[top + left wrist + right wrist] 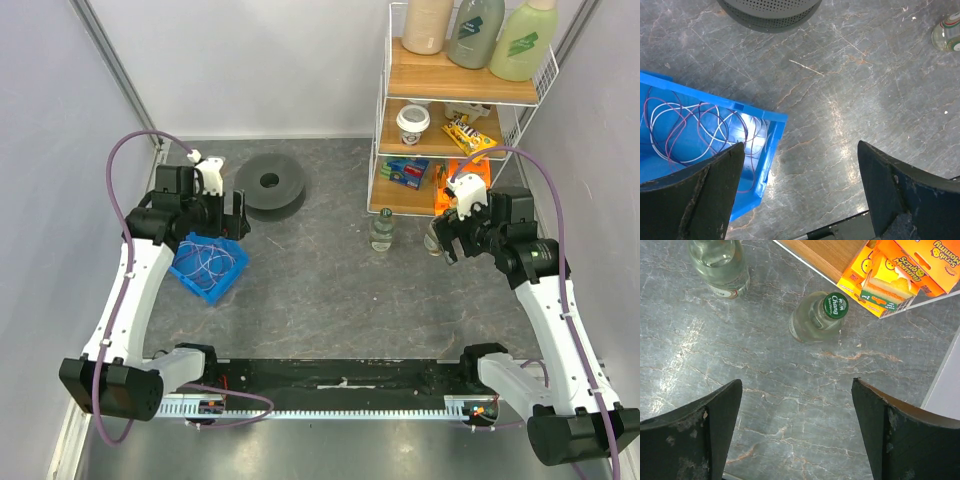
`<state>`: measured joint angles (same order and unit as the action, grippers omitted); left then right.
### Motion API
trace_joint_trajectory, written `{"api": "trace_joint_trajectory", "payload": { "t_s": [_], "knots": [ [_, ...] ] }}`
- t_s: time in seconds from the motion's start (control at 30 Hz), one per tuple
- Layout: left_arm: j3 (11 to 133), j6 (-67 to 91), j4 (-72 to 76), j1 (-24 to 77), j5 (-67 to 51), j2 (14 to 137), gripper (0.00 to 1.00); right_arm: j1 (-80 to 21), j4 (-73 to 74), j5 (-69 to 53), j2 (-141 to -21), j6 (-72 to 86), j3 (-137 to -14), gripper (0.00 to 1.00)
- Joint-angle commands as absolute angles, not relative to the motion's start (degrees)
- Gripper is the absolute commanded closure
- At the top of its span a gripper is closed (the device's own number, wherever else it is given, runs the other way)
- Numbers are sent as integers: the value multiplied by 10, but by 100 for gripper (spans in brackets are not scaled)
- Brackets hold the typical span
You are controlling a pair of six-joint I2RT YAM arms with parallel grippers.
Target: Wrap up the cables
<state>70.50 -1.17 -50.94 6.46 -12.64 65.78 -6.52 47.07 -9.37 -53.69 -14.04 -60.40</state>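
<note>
The cables [695, 127] are thin pale pink and white wires lying in loose loops inside a blue bin [771, 135]; they also show in the top view [208, 262]. My left gripper [800, 165] is open and empty, hovering above the bin's right edge and the bare table beside it; in the top view it [228, 215] sits just above the bin [232, 281]. My right gripper [796, 405] is open and empty above bare table, near two bottles; in the top view it [447, 238] is at the right, by the shelf.
A dark grey perforated spool [270, 186] lies behind the bin, also in the left wrist view [770, 11]. Two clear bottles [817, 316] [720, 262] stand on the table. A wire shelf [455, 95] with goods stands at back right.
</note>
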Motion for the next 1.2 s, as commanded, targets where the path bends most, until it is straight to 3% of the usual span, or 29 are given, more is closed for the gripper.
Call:
{"api": "trace_joint_trajectory", "payload": {
  "t_s": [0.0,0.43,0.57,0.7,0.97,1.17],
  "knots": [
    [735,-60,-507,63,-130,672,1,-62,465,-112,-541,-129,-617,2],
    [1007,-111,-519,64,-132,871,10,-63,472,-132,-554,-124,-627,2],
    [1066,-95,-487,63,-130,949,24,-62,473,-141,-554,-124,-621,2],
    [1134,-82,-480,63,-145,1042,53,-57,475,-147,-555,-121,-621,2],
    [1253,-77,-476,73,-142,1218,97,-52,481,-140,-554,-129,-618,2],
    [1288,-104,-469,81,-117,1296,98,-50,482,-137,-556,-132,-613,2]
  ]
}}
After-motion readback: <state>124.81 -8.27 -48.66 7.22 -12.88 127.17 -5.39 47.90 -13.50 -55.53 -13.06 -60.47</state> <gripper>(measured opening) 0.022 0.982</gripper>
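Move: The grey spool lies about 27 cm ahead of the left hand, 8 cm to its right and roughly 19 cm below. The blue bin of cables is level with this hand, some 8 cm to its left and 19 cm below, and the near bottle about 11 cm ahead and 35 cm to the right. From the right hand the spool is some 30 cm ahead and 42 cm to the left, 19 cm below. Forward in one quick sweep of about 25 cm, the left hand leaves the bin's side for the grey spool, arching up some 7 cm before coming down to finish about 7 cm lower than it began. On the way its wide-open fingers shut completely on nothing, and the closed tips end above the spool close to its centre hole, still angled forward and down. ##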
